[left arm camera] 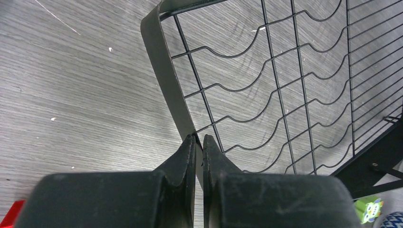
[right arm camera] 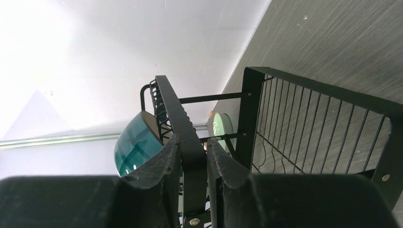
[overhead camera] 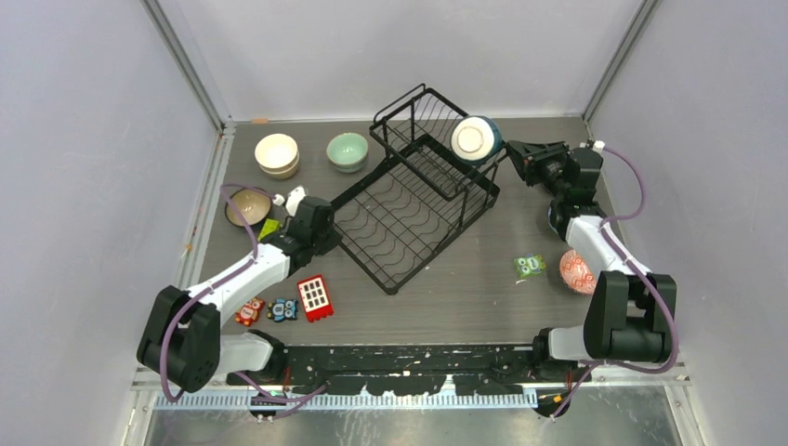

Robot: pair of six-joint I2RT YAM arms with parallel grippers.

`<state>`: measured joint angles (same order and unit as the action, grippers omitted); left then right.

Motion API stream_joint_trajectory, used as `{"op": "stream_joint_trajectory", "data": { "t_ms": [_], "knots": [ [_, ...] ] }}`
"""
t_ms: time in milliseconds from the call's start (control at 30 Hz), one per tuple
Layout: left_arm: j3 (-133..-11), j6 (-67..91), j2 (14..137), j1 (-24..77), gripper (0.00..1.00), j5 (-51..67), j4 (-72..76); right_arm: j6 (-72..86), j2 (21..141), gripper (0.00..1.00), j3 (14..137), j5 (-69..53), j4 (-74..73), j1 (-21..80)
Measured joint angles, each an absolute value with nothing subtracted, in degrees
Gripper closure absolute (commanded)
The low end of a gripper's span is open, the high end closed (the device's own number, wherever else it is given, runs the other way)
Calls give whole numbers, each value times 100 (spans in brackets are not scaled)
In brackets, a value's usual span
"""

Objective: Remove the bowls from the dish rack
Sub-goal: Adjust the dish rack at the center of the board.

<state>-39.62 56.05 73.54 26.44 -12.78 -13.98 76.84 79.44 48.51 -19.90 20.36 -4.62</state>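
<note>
The black wire dish rack (overhead camera: 446, 243) stands mid-table, its raised basket at the far right end. A dark teal bowl (overhead camera: 476, 139) with a white underside leans on edge in that basket, and the right wrist view shows it (right arm camera: 135, 142) left of my fingers. My left gripper (overhead camera: 333, 240) is shut on the rack's flat rim (left arm camera: 164, 71) at its near-left side, the tips (left arm camera: 199, 138) pinching the strip. My right gripper (overhead camera: 509, 149) grips the rack's upper frame bar (right arm camera: 178, 109), its jaws (right arm camera: 192, 140) closed against both faces of it.
Stacked cream bowls (overhead camera: 277, 154), a pale green bowl (overhead camera: 348, 151) and a brown bowl (overhead camera: 247, 206) sit left of the rack. A red patterned bowl (overhead camera: 576, 271) lies by the right arm. Toy blocks lie near: red (overhead camera: 314, 297), green (overhead camera: 530, 266), small ones (overhead camera: 265, 309).
</note>
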Motion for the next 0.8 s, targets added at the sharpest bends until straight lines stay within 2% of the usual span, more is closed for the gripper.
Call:
{"op": "stream_joint_trajectory", "data": {
  "t_ms": [267,467,500,567,667,733,800],
  "knots": [
    [-4058,5398,7452,2781,99,-1450,-1426,7542,7011,99,4357,-1527,1470,-467],
    [-4167,5199,7511,2803,95,-1527,-1546,7330,5638,99,3758,-993,617,-395],
    [-4189,5177,7516,2803,94,-1546,-1584,7284,5378,96,3662,-895,451,-362],
    [-4211,5133,7516,2803,91,-1588,-1638,7183,4954,81,3533,-781,154,-320],
    [-4226,5059,7509,2808,81,-1621,-1699,6917,4475,50,3511,-644,-375,-263],
    [-4224,5046,7522,2832,71,-1575,-1761,6729,4357,38,3590,-593,-711,-228],
    [-4165,5026,7572,2897,59,-1441,-1975,6536,4344,31,3712,-526,-1107,-202]
  ]
}}
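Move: Both hands already grip the dish rack. The right holds the upper tier's outer corner, with the rack's middle about 20 cm to its left, 6 cm back and some 11 cm below; the teal bowl stands roughly 8 cm left and 3 cm ahead at its height, the green packet 24 cm back, 9 cm right and 21 cm below. From the left, on the low rim, the middle lies about 20 cm right, 8 cm ahead and 5 cm above; the red block is 15 cm back, 6 cm left and 4 cm below. Keeping hold of the upper tier's corner, the right hand draws it straight back towards the robot, about 13 cm with only a slight drift right, turning clockwise by about 10 degrees and rolling its left side down, then opens its fingers to free the corner as it eases to a stop. Meanwhile the left hand keeps its pinch on the low rim as the pivot, almost in place, and only at the end loosens its fingers while slipping a centimetre or two back and down, the rim still between them. ##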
